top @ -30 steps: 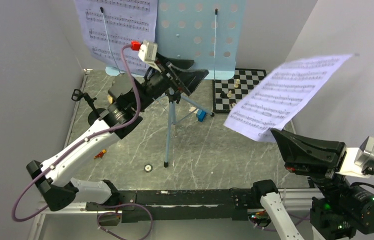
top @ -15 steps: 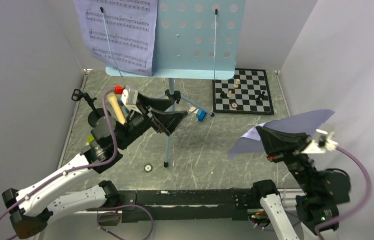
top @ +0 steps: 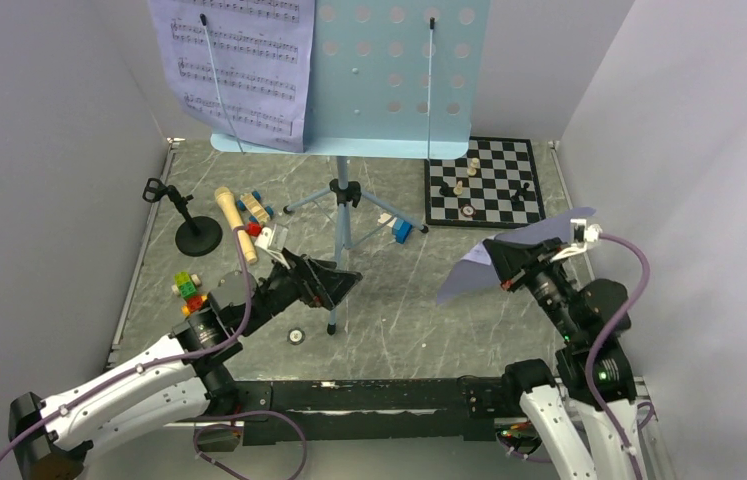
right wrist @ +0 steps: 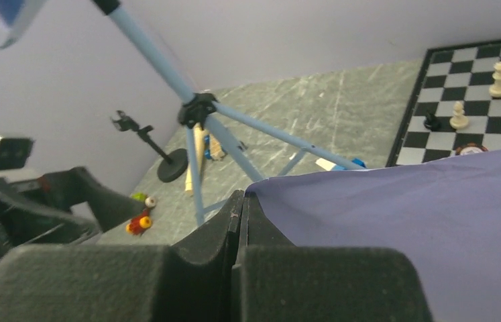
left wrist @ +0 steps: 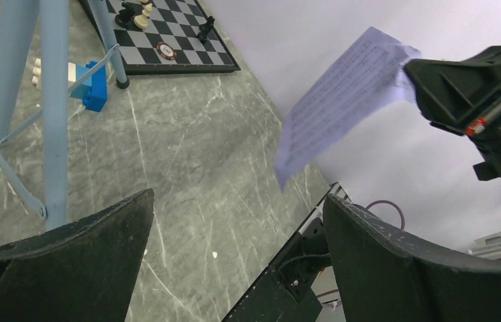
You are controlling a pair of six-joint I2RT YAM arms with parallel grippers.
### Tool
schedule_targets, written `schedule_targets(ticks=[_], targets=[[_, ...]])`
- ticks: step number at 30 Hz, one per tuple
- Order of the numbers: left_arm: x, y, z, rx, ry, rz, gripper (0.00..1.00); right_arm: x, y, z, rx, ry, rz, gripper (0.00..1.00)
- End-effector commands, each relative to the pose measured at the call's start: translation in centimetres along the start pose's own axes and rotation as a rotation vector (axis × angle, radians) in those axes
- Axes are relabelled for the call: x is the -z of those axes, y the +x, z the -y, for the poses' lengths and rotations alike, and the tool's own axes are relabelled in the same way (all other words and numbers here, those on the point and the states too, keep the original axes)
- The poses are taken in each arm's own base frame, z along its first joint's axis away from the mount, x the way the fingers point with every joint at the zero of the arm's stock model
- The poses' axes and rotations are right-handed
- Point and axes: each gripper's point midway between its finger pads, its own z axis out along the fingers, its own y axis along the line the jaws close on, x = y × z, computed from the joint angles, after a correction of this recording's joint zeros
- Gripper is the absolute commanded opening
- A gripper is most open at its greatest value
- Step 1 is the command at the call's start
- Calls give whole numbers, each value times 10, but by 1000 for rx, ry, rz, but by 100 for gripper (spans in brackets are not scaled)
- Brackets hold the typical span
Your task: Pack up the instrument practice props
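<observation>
The tall light-blue music stand [top: 394, 70] stands on its tripod legs [top: 344, 210] at the back, with one lavender sheet-music page [top: 234, 65] on its left half. A second page [top: 464, 275] hangs from my right gripper [top: 497, 255], which is shut on its edge [right wrist: 422, 221] low at the right. The tan microphone [top: 234, 225] lies on the table beside the short black mic stand [top: 197, 238]. My left gripper [top: 334, 280] is open and empty, low beside the near tripod leg [left wrist: 53, 100], facing the held page [left wrist: 341, 100].
A chessboard [top: 484, 180] with pieces lies at the back right. Coloured toy blocks [top: 189, 292] sit near the left arm, more [top: 254, 210] by the microphone, and a blue one [top: 402, 230] under the stand. Grey walls close in on both sides.
My left gripper has dropped from the stand's desk to low over the table and opened wider. My right gripper has pulled the page down and inward.
</observation>
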Motion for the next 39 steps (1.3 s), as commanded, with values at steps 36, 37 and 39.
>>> schedule_targets(ticks=[36, 37, 39], targets=[[7, 39, -33, 178, -74, -6, 99, 13, 151, 163, -546, 613, 52, 0], [7, 39, -33, 179, -72, -5, 99, 14, 155, 164, -551, 621, 40, 0], [8, 39, -33, 178, -73, -5, 99, 16, 161, 165, -565, 633, 15, 0]])
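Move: The right hand, shut on a corner of the music sheet, brings it to open table about 18 cm ahead, 9 cm to its right and 33 cm below. At table level, the chessboard's middle is roughly 38 cm ahead and 11 cm right, a tripod foot some 26 cm ahead and 6 cm left, the blue block about 25 cm ahead and 12 cm left. From the left hand that open spot lies some 19 cm ahead, 33 cm right and 27 cm down. Forward first, some 5 cm and nearly level, then the right hand swings down over 20 cm while drifting right and slightly back, lowering the pinched sheet towards the bare table before the chessboard. Its wrist tips down and turns clockwise, each by nearly 30 degrees, while its left side rises; the fingers stay shut. The empty left hand, still wide open, sinks about 6.5 cm, tipping down slightly. ##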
